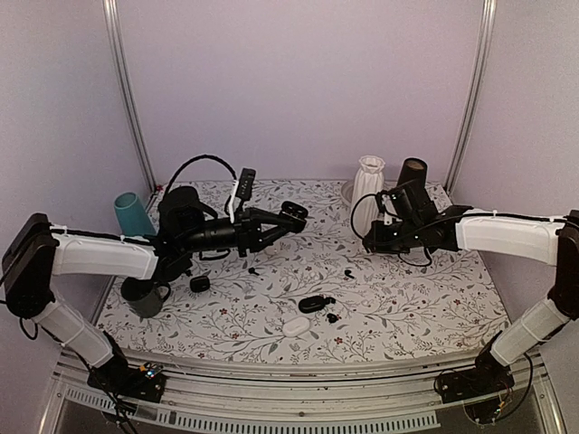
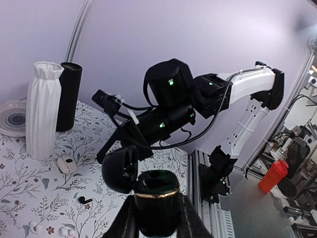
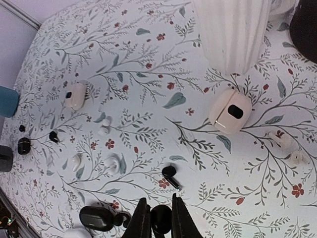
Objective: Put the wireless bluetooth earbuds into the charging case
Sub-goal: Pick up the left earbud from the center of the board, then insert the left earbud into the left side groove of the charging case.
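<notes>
My left gripper [image 2: 157, 215] is shut on an open black charging case [image 2: 157, 191] with a gold rim. Its lid [image 2: 120, 168] is swung back and the wells face up; the case hangs above the table [image 1: 294, 215]. My right gripper [image 3: 158, 197] is shut on a small glossy black earbud [image 3: 161, 220], raised over the table at the right [image 1: 371, 242]. A second black earbud [image 3: 170, 174] lies on the cloth just ahead of the right fingers, and shows as a dark speck in the top view [image 1: 348, 272].
A closed black case [image 1: 316, 304] and a white case [image 1: 296, 325] lie near the front middle. A white vase [image 1: 366, 185] and black cylinder [image 1: 412, 172] stand at the back, a teal cup [image 1: 133, 214] and dark mug [image 1: 145, 297] at the left. White cases [image 3: 230, 110] and white earbuds [image 3: 111, 162] are scattered about.
</notes>
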`<act>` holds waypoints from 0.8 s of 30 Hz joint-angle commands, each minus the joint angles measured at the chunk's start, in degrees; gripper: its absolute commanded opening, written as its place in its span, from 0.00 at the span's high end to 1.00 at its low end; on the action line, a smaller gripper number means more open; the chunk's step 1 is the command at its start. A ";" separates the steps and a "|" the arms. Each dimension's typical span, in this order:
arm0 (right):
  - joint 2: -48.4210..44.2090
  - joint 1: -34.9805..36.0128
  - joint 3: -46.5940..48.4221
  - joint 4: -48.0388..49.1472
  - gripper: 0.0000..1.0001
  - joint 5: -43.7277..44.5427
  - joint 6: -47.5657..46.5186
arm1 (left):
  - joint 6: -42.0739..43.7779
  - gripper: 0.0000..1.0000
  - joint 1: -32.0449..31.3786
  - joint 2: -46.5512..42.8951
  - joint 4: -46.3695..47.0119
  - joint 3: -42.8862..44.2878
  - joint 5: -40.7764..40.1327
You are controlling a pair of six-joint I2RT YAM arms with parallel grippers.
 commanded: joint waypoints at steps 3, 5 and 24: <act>-9.26 -0.23 -2.05 9.82 0.95 -5.91 1.55 | -4.35 1.00 0.67 4.06 7.58 -0.20 -2.23; -11.91 0.00 -2.45 12.29 0.95 -6.41 2.41 | -5.06 1.00 0.46 5.25 8.21 0.23 -3.29; -19.14 12.82 -4.72 35.27 0.94 -4.20 0.07 | -13.12 1.00 -4.22 15.28 20.69 7.39 1.83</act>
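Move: The open black charging case held by the left gripper is about 17 cm left of the right hand's fingertips, roughly 8 cm nearer the base and 15 cm higher. From the right hand, the loose earbud is about 2 cm ahead, 4 cm left, 12 cm below; the white case 12 cm ahead, 2 cm right, 11 cm below; the white vase 18 cm ahead, 1 cm right, about level at mid-height. The earbud in the right fingers is some 9 cm ahead of the left hand, 20 cm right, 15 cm below. The right hand, still pinching its black earbud, climbs fast by about 20 cm, increasingly swinging left and back (some 7 and 6 cm) towards the charging case while the wrist tips the fingers up out of their steep downward slant, about 45 degrees of turn in all. Meanwhile the left hand keeps its grip on the open case and carries it rightward about 4 cm to meet the earbud, first sinking some 3 cm with a little forward travel, then rising partway and easing back. ##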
